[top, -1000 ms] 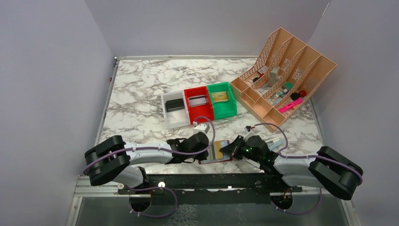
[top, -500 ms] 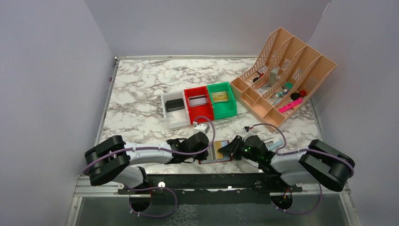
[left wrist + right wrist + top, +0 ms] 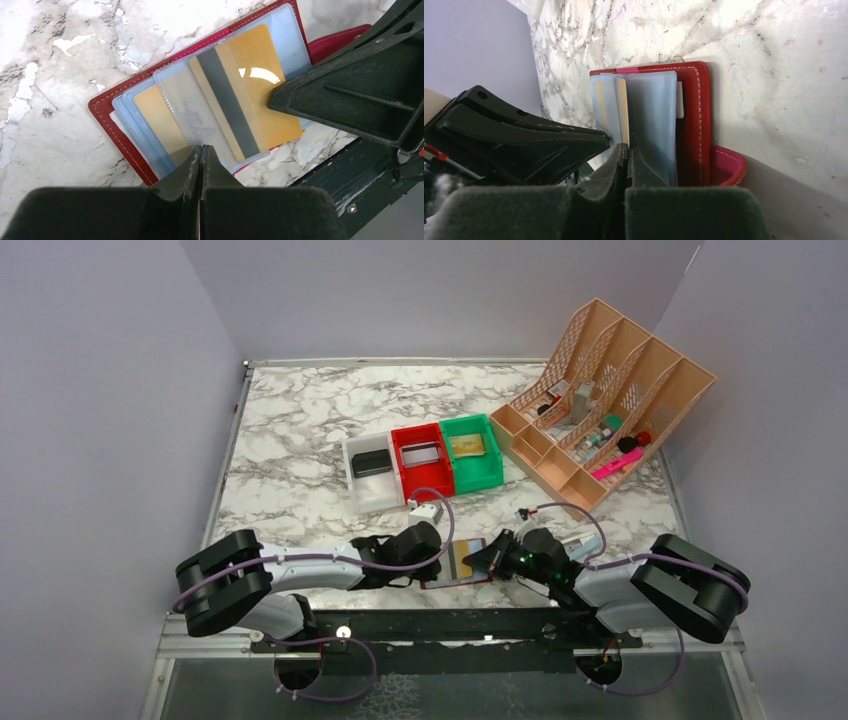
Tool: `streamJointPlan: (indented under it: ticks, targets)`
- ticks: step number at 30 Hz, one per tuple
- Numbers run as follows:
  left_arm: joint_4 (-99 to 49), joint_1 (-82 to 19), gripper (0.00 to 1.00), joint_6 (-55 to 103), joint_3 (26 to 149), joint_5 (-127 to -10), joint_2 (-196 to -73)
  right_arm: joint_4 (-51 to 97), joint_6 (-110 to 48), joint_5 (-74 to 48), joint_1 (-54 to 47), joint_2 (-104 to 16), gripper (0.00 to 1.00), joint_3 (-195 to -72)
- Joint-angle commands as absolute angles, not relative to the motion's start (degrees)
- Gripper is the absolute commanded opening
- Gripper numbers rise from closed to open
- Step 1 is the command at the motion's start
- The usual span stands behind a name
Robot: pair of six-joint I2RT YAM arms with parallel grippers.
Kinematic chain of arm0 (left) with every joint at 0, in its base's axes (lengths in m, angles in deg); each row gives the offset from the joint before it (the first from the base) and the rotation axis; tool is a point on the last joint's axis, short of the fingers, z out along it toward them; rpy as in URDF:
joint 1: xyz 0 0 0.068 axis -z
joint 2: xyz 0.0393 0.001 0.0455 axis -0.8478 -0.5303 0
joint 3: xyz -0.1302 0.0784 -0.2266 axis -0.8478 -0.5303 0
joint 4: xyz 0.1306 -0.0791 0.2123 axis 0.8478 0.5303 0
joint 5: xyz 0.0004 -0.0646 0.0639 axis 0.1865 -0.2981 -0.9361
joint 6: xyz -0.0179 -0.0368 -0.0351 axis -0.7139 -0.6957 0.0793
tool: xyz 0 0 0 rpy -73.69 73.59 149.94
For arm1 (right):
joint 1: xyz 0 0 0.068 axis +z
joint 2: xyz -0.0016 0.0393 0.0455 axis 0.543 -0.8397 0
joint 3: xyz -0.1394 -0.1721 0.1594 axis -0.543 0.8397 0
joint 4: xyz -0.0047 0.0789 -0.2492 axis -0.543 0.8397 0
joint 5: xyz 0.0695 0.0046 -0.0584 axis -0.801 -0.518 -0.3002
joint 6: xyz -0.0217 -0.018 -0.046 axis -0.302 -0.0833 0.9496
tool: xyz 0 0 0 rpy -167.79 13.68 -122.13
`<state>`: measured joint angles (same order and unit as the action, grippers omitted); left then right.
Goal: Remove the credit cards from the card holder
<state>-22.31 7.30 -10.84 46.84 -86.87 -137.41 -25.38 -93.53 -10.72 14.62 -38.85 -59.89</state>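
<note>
The card holder lies open at the table's near edge, dark red with light-blue pockets. A gold credit card with a dark stripe sticks halfway out of a clear sleeve. My left gripper is shut, its tips resting on that sleeve's near edge. From the right, my right gripper is shut on the gold card's edge. In the top view, both grippers flank the holder. A second gold card stays in a pocket.
Behind the holder stand three bins: a white bin with a black card, a red bin with a silver card, and a green bin with a gold card. A peach desk organizer stands at the back right.
The right arm's elbow has shifted a little to the left. The holder and the left arm stay where they were.
</note>
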Motion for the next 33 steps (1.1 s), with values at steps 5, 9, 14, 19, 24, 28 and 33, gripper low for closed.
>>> streamJointPlan:
  ticks: [5,9,14,19,24,28,33]
  targets:
    - [-15.23,7.51,0.02,-10.70,43.06,-89.74,-132.78,-14.49,-92.18,-3.79,14.31,-29.76,0.01,-57.92]
    - [-14.67,7.55,0.06,-10.66,43.02,-89.96,-130.89,-7.78,-91.33,-1.25,14.31,-21.13,0.01,-57.37]
    - [-14.44,7.51,0.19,-10.29,43.17,-90.08,-128.97,-3.53,-90.07,0.21,14.30,-12.41,0.01,-56.10]
    - [-12.19,7.57,0.47,-9.83,44.37,-90.99,-126.19,-1.26,-88.32,0.64,14.31,-7.35,0.01,-55.71]
    - [-8.49,7.55,0.70,-8.94,46.68,-93.10,-123.12,-1.41,-86.06,0.18,14.31,-5.97,0.01,-55.70]
    - [-4.55,7.47,0.81,-7.74,48.75,-95.37,-121.68,-2.54,-83.50,-0.97,14.31,-5.83,0.01,-55.80]
    - [3.56,5.23,0.99,-8.74,53.59,-102.02,-122.41,-3.40,-79.35,-1.92,14.31,-5.44,0.01,-56.48]
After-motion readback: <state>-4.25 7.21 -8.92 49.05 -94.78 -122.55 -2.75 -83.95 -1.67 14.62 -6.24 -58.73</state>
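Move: Just left of the right fingertips, which are already shut on its edge, is the credit card, half out of its clear pocket; its middle is about 2 cm left of them, 1 cm ahead and level. The holder's middle lies some 4 cm left, 1 cm ahead and 1 cm below that hand; the green bin is about 23 cm straight ahead. From the left hand, the card's middle lies about 5 cm right, 2 cm ahead and 1 cm below. Keep the right fingers pinched on the card and draw it up about 5 cm and right some 3 cm, out of the pocket, tipping the fingers up about 15 degrees. Meanwhile, drag the pocket and holder left with the shut left gripper, then open it wide while still going left, let go, and rise clear, about 5 cm left and 4 cm up in all. ##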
